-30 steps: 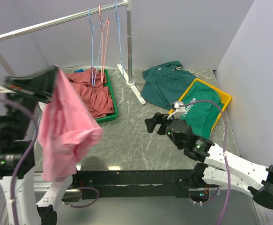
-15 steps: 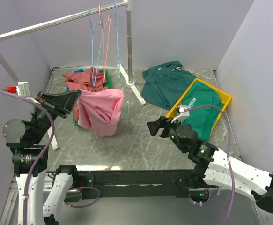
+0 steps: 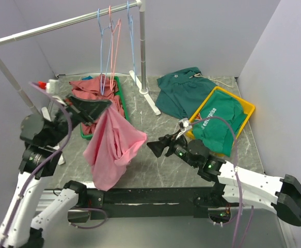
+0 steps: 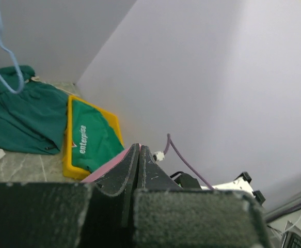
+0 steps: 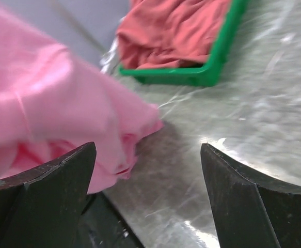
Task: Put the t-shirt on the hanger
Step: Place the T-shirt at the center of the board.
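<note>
The bright pink t-shirt hangs from my left gripper, which is shut on its top edge above the table in front of the green tray. In the left wrist view the fingers are pressed together with a sliver of pink cloth between them. My right gripper is open and empty, just right of the shirt's lower folds; the shirt fills the left of the right wrist view. A light-blue wire hanger hangs on the rail, beside a pink hanger.
A green tray holds a brick-red shirt. A yellow tray holds a green printed shirt. Another green garment lies behind it. The rail stand has a second blue hanger.
My left arm has swung the pink shirt from high at the far left, over the green tray, to hang nearer the table's middle. My right gripper has moved left toward it.
</note>
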{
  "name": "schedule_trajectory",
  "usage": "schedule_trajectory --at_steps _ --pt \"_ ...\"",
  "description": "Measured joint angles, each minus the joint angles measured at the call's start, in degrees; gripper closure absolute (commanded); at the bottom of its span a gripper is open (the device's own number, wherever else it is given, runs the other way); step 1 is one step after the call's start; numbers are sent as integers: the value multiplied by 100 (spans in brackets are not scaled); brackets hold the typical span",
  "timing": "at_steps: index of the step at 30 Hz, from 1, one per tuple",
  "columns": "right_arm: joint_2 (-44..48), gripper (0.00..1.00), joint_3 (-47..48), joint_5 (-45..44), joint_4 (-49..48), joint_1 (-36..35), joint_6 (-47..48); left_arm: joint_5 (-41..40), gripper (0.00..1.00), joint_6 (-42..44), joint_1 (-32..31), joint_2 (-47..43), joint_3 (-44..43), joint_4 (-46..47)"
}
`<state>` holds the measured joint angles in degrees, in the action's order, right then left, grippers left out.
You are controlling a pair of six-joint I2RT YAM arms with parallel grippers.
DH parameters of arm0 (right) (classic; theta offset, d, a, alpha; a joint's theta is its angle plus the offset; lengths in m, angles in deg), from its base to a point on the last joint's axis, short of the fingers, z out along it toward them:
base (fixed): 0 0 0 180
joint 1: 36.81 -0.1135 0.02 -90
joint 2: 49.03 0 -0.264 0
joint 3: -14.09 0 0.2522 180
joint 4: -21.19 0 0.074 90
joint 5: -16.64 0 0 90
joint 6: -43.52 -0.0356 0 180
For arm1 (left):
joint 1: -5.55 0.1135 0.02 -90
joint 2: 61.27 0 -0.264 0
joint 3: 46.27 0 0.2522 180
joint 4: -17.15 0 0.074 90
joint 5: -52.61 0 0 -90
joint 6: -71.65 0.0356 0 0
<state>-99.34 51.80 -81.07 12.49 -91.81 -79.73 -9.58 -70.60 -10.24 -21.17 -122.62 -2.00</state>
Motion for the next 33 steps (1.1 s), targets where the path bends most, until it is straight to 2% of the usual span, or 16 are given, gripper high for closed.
schedule_trajectory --at_steps 8,9,10,11,12,13,14,16,21,24,30,33 --pt "-501 12 -199 238 -929 -787 -26 -1762 99 673 -2675 763 -289 4" --pt "-564 15 -199 190 -981 -848 -42 -1998 99 767 -2992 903 -352 7" --pt "-649 21 -199 103 -1051 -881 -63 -2223 99 855 -3294 1045 -428 2" --pt "-732 36 -201 -31 -1104 -887 -81 -2450 99 944 -3547 1167 -498 0" --pt "-780 73 -208 -175 -1110 -887 -98 -2682 99 1027 -3805 1290 -568 0" --pt "-791 89 -234 -341 -1097 -887 -120 -2909 99 1121 -4004 1390 -627 -7" --pt "-752 100 -271 -603 -1040 -887 -136 -3108 99 1180 -4159 1471 -688 -20" --pt "-485 100 -286 -1058 -704 -887 -188 -3425 99 1266 -4330 1554 -782 -105" --pt "1172 100 -107 -2592 868 -887 -256 -4072 99 1322 -4369 1578 -857 -155" --pt "1921 100 531 -3335 1904 -887 57 -4264 99 1320 -4371 1679 -883 -151" --pt "1906 100 2490 -3923 3067 -883 726 -4629 96 1237 -4371 1989 -798 -238" --pt "1552 100 2844 -3753 3161 -881 713 -4824 91 1078 -4332 1921 -367 -271"
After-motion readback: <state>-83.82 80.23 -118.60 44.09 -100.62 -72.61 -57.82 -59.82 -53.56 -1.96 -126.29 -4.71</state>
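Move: The pink t-shirt, already hanging from the left hand, has its body some 14 cm to the right hand's left and 3 cm back, roughly level with it. From the left hand, the open right gripper is about 13 cm right and 26 cm below, level in reach; the board's bare middle lies about 19 cm ahead, 13 cm right and 46 cm below. From the right hand, the green bin sits 35 cm ahead and 25 cm left, the yellow bin 28 cm ahead and 31 cm right, both some 16 cm below. The hanging t-shirt is swung about 13 cm right towards the right hand by the left, which keeps its pinch and later eases forward and sinks about 6 cm, tipping down. The open right hand slips back and left to meet the cloth, shuts on its hanging part, then pulls it up some 20 cm and right, swivelling about 40 degrees clockwise. ##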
